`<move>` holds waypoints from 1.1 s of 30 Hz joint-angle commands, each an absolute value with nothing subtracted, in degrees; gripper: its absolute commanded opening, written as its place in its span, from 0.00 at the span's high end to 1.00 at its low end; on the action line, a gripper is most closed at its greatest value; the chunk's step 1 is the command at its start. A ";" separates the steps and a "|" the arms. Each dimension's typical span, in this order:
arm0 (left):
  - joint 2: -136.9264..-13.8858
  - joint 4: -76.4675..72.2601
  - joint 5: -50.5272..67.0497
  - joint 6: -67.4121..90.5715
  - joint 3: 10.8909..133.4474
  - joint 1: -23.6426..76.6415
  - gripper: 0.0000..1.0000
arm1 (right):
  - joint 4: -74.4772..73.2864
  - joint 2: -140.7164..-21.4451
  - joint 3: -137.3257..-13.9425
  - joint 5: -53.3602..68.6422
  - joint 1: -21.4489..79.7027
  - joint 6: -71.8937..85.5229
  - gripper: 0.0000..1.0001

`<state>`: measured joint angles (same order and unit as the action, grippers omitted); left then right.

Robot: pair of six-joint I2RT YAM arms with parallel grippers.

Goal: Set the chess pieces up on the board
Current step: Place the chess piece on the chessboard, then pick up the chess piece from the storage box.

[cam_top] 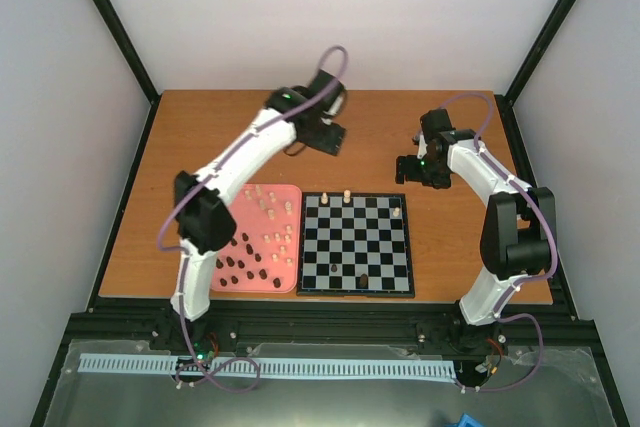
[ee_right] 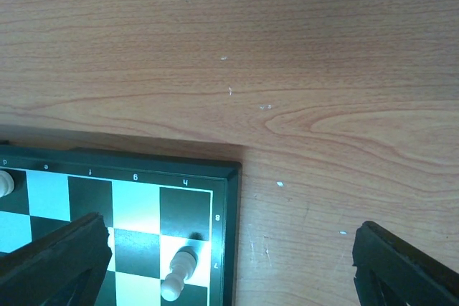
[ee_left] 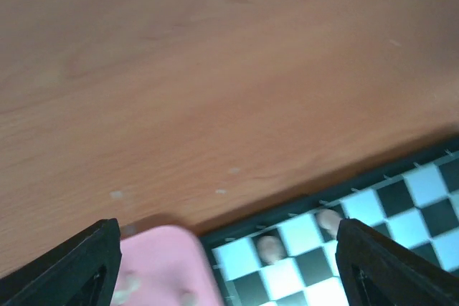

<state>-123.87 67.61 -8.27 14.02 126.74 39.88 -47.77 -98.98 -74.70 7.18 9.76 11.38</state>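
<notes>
The board (cam_top: 355, 244) lies in the middle of the table, with three cream chess pieces along its far side, two of them (cam_top: 347, 195) in the far row, and two dark ones (cam_top: 333, 268) near the front. My left gripper (cam_top: 328, 135) hangs open and empty above the table beyond the board's far-left corner. Its wrist view is blurred; its fingers (ee_left: 387, 263) frame two cream pieces (ee_left: 270, 249) on the board (ee_left: 380, 206). My right gripper (cam_top: 408, 169) is open and empty beyond the far-right corner. A cream pawn (ee_right: 179, 274) stands on the board's edge column (ee_right: 179, 209).
A pink tray (cam_top: 285, 282) lies left of the board, with several cream pieces at its back and several dark ones (cam_top: 240, 262) at its front. Its corner (ee_left: 168, 263) shows in the left wrist view. Bare wooden table (ee_right: 287, 48) stretches beyond the board.
</notes>
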 commanded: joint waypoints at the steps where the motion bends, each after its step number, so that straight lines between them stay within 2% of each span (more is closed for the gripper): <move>1: -117.07 66.40 -13.13 15.81 120.76 32.56 0.16 | -47.18 -97.57 -74.03 8.04 9.23 10.81 0.08; 6: -113.55 65.00 -11.77 16.96 110.00 25.23 0.16 | -47.20 -98.22 -73.97 8.60 9.31 10.96 0.09; 14: -113.82 61.23 -7.49 18.06 101.29 18.53 0.25 | -47.70 -100.09 -73.64 8.73 9.32 10.86 0.09; 20: -117.75 60.70 -5.03 17.53 101.16 17.93 0.42 | -47.90 -100.97 -73.67 8.69 9.32 11.23 0.09; 33: -118.95 60.05 -2.33 18.42 96.22 17.88 0.41 | -47.59 -101.21 -72.62 8.10 9.32 11.34 0.10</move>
<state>-118.89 61.08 -3.36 17.78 97.10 18.17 -47.77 -100.53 -73.47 8.38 9.74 11.42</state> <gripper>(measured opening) 0.588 0.905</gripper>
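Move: The empty left hand hangs high above the table. The far-edge light chess piece in the pink tray lies about 20 cm to its left, 3 cm back and 14 cm down. Beside it, a right-hand tray piece is some 16 cm left and 5 cm back of the hand, a left-hand tray piece 23 cm left and 5 cm back. The newly placed piece on the board is 5 cm back and 5 cm right. From the right hand, the far-edge piece is roughly 43 cm left, 1 cm back. Leftward in a quick arc, the left hand swings about 19 cm from beyond the chessboard to the tray's far edge, first rising some 3 cm, then sinking about 15 cm towards the light pieces. Its wrist turns some 25 degrees counter-clockwise and steepens to point nearly straight down, while the fingers narrow partway, still empty and touching nothing. ##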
